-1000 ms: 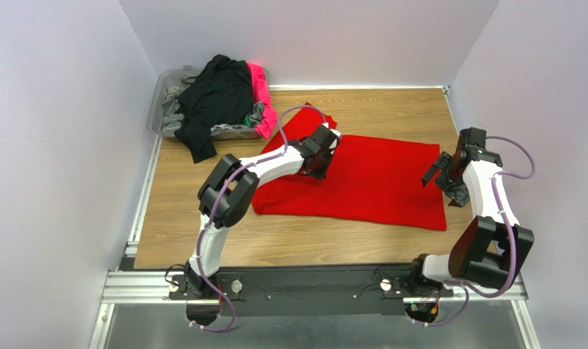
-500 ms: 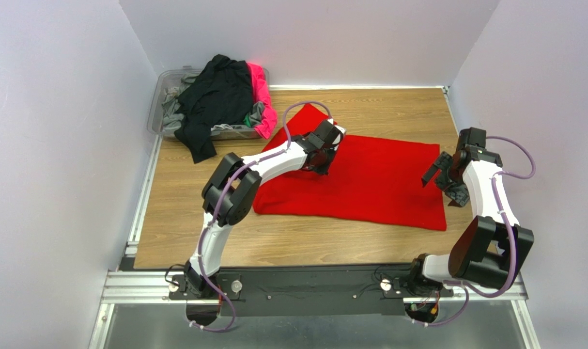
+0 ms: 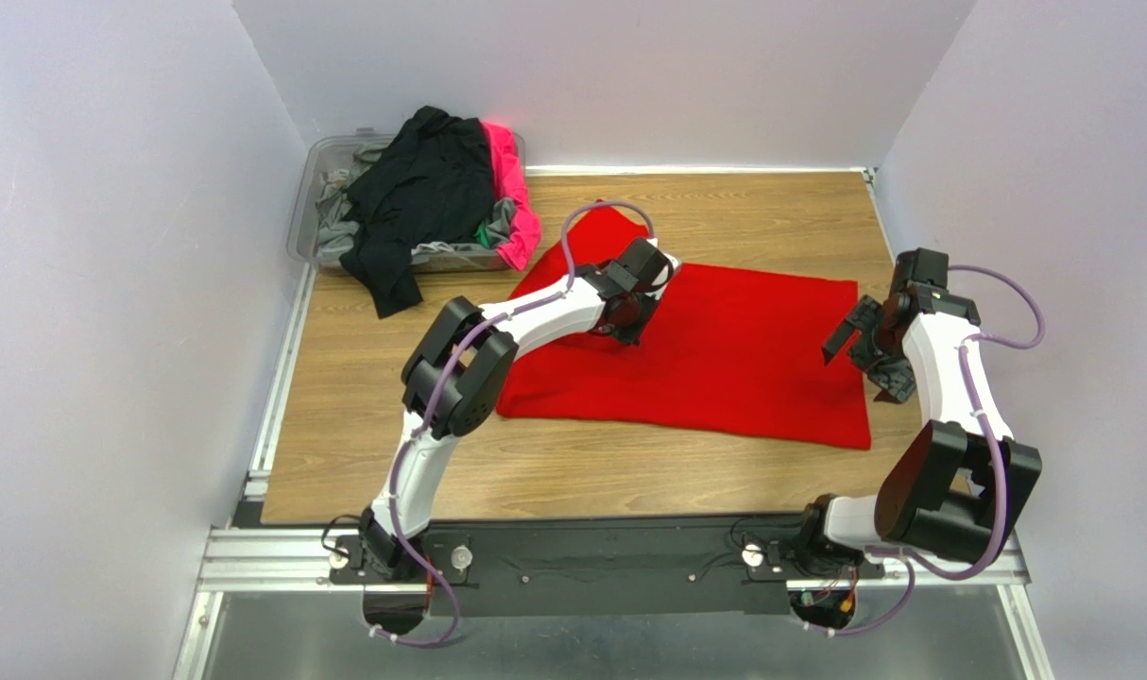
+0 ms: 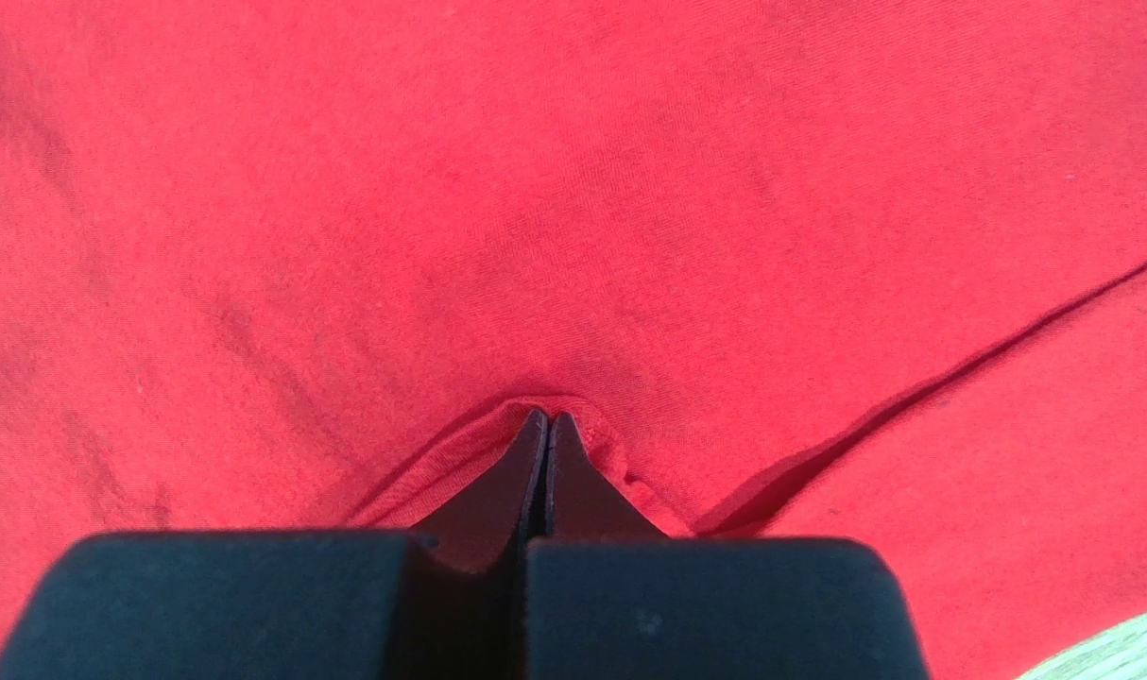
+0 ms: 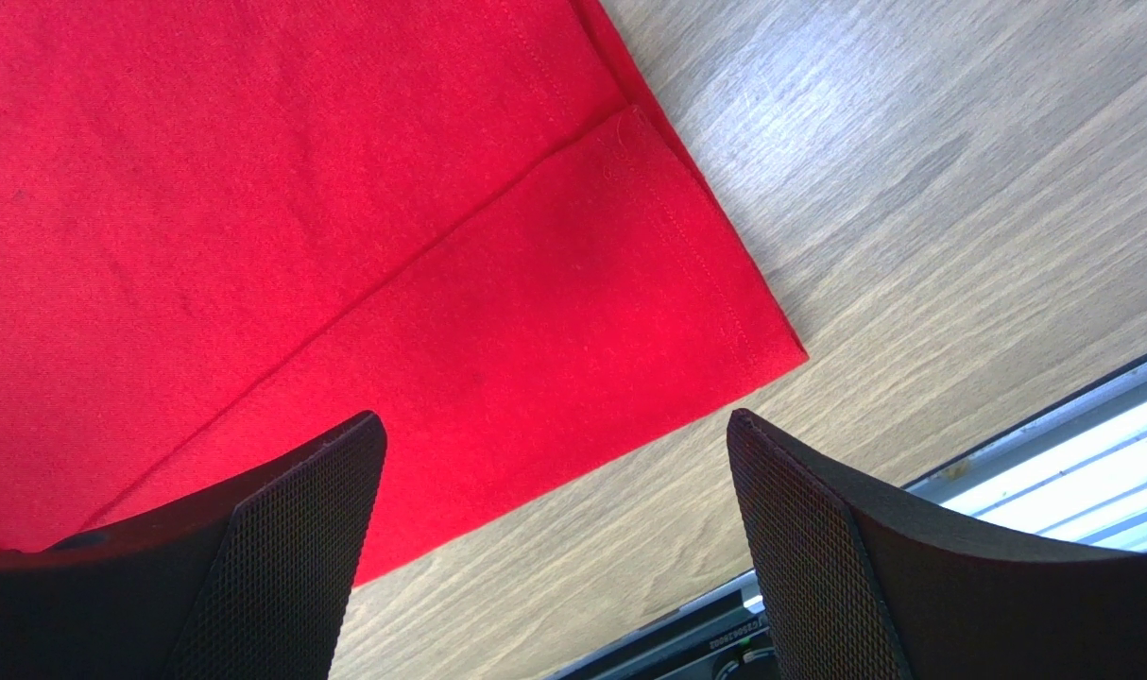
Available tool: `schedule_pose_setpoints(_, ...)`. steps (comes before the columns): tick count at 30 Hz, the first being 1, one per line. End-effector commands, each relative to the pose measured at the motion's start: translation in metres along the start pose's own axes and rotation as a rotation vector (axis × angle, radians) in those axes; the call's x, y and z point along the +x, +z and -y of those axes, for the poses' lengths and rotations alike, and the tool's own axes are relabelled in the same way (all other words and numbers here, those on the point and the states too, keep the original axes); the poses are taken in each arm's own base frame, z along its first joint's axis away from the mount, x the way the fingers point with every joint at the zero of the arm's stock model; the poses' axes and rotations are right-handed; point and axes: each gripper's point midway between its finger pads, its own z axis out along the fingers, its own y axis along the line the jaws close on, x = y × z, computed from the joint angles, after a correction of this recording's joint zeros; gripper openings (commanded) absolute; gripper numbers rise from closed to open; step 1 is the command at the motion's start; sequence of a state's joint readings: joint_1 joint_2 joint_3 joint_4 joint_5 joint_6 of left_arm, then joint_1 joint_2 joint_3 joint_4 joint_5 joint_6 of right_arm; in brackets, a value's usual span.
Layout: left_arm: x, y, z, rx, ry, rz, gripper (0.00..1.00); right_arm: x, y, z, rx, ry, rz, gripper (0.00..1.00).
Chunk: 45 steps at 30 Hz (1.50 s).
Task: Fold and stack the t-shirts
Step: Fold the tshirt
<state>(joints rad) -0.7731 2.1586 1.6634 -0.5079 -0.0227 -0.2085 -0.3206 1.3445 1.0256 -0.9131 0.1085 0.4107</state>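
The bright red t-shirt lies spread on the wooden table; it fills the left wrist view. My left gripper is low on the shirt's upper left part, and in the left wrist view the gripper is shut with a small ridge of red cloth bunched round its tips. My right gripper hovers open and empty above the shirt's right edge. In the right wrist view the gripper spans the shirt's corner and bare wood. Other t-shirts, black, hot pink and grey, are heaped at the back left.
A clear plastic bin at the back left holds the heap; a black shirt hangs over its front onto the table. White walls close in the table on three sides. The metal rail with the arm bases runs along the near edge.
My left gripper has slid a little to the right on the red shirt, and the shirt's left edge has shifted slightly with it. The right arm has not moved.
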Motion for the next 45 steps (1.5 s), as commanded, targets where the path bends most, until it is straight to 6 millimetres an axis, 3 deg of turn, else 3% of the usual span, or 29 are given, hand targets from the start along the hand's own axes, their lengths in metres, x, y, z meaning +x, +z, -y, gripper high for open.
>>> schedule_pose_setpoints(1, -0.005, 0.001, 0.006, -0.014, 0.058, 0.006, 0.00, 0.001, 0.002, 0.000, -0.004, 0.008, 0.000, 0.96)
schedule_pose_setpoints(12, -0.005, 0.003, 0.008, -0.018, 0.099, 0.002, 0.00, 0.004, 0.003, 0.000, -0.007, 0.009, -0.007, 0.96)
schedule_pose_setpoints(20, -0.018, -0.001, 0.010, -0.030, 0.053, 0.034, 0.01, 0.004, 0.002, 0.000, -0.011, 0.010, -0.002, 0.96)
schedule_pose_setpoints(23, -0.029, -0.004, 0.012, -0.026, 0.030, 0.061, 0.09, 0.003, 0.001, 0.000, -0.013, 0.010, 0.002, 0.96)
schedule_pose_setpoints(26, -0.040, -0.008, 0.018, -0.007, 0.011, 0.086, 0.23, 0.002, 0.001, 0.000, -0.012, 0.010, 0.005, 0.96)
schedule_pose_setpoints(29, -0.045, -0.011, 0.023, 0.020, 0.005, 0.098, 0.27, 0.001, -0.001, -0.001, -0.017, 0.008, 0.011, 0.96)
schedule_pose_setpoints(33, -0.052, -0.018, 0.028, 0.048, -0.005, 0.121, 0.38, -0.003, -0.004, -0.002, -0.021, 0.003, 0.022, 0.96)
schedule_pose_setpoints(36, -0.062, -0.031, 0.032, 0.066, -0.021, 0.153, 0.51, -0.008, -0.008, -0.005, -0.038, -0.007, 0.042, 0.96)
schedule_pose_setpoints(39, -0.074, -0.054, 0.039, 0.109, -0.044, 0.203, 0.56, -0.015, -0.017, -0.012, -0.084, -0.013, 0.081, 0.95)
schedule_pose_setpoints(40, -0.085, -0.069, 0.038, 0.116, -0.054, 0.247, 0.56, -0.018, -0.020, -0.019, -0.111, -0.022, 0.097, 0.95)
schedule_pose_setpoints(42, -0.083, -0.078, 0.033, 0.116, -0.092, 0.260, 0.56, -0.019, -0.024, -0.029, -0.143, -0.043, 0.113, 0.95)
schedule_pose_setpoints(43, -0.089, -0.094, 0.030, 0.122, -0.111, 0.293, 0.56, -0.021, -0.025, -0.034, -0.157, -0.050, 0.126, 0.95)
schedule_pose_setpoints(45, -0.079, -0.095, 0.020, 0.116, -0.150, 0.296, 0.57, -0.022, -0.025, -0.045, -0.170, -0.068, 0.129, 0.95)
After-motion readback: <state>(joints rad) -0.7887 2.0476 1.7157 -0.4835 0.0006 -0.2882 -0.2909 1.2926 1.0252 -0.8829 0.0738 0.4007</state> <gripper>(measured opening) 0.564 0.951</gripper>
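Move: Right at the left hand's shut fingertips, about 1 cm lower, sits the pinched fold of the red t-shirt. The shirt's middle lies some 10 cm to the right, 1 cm back and 2 cm below, its far sleeve about 16 cm ahead and 6 cm left, and the clothes bin roughly 23 cm ahead and 36 cm left. From the right hand, the shirt's middle is about 25 cm left, 5 cm ahead and 8 cm down. Letting go of the fold: the left hand, fingers still shut on the cloth, edges about 1 cm right and pauses, then opens to a bit over half while drifting a few more centimetres right and climbing, ending about 8 cm up, clear of the shirt, with a slight wrist roll. The open right hand only begins to lift forward and left, some 2 cm. ##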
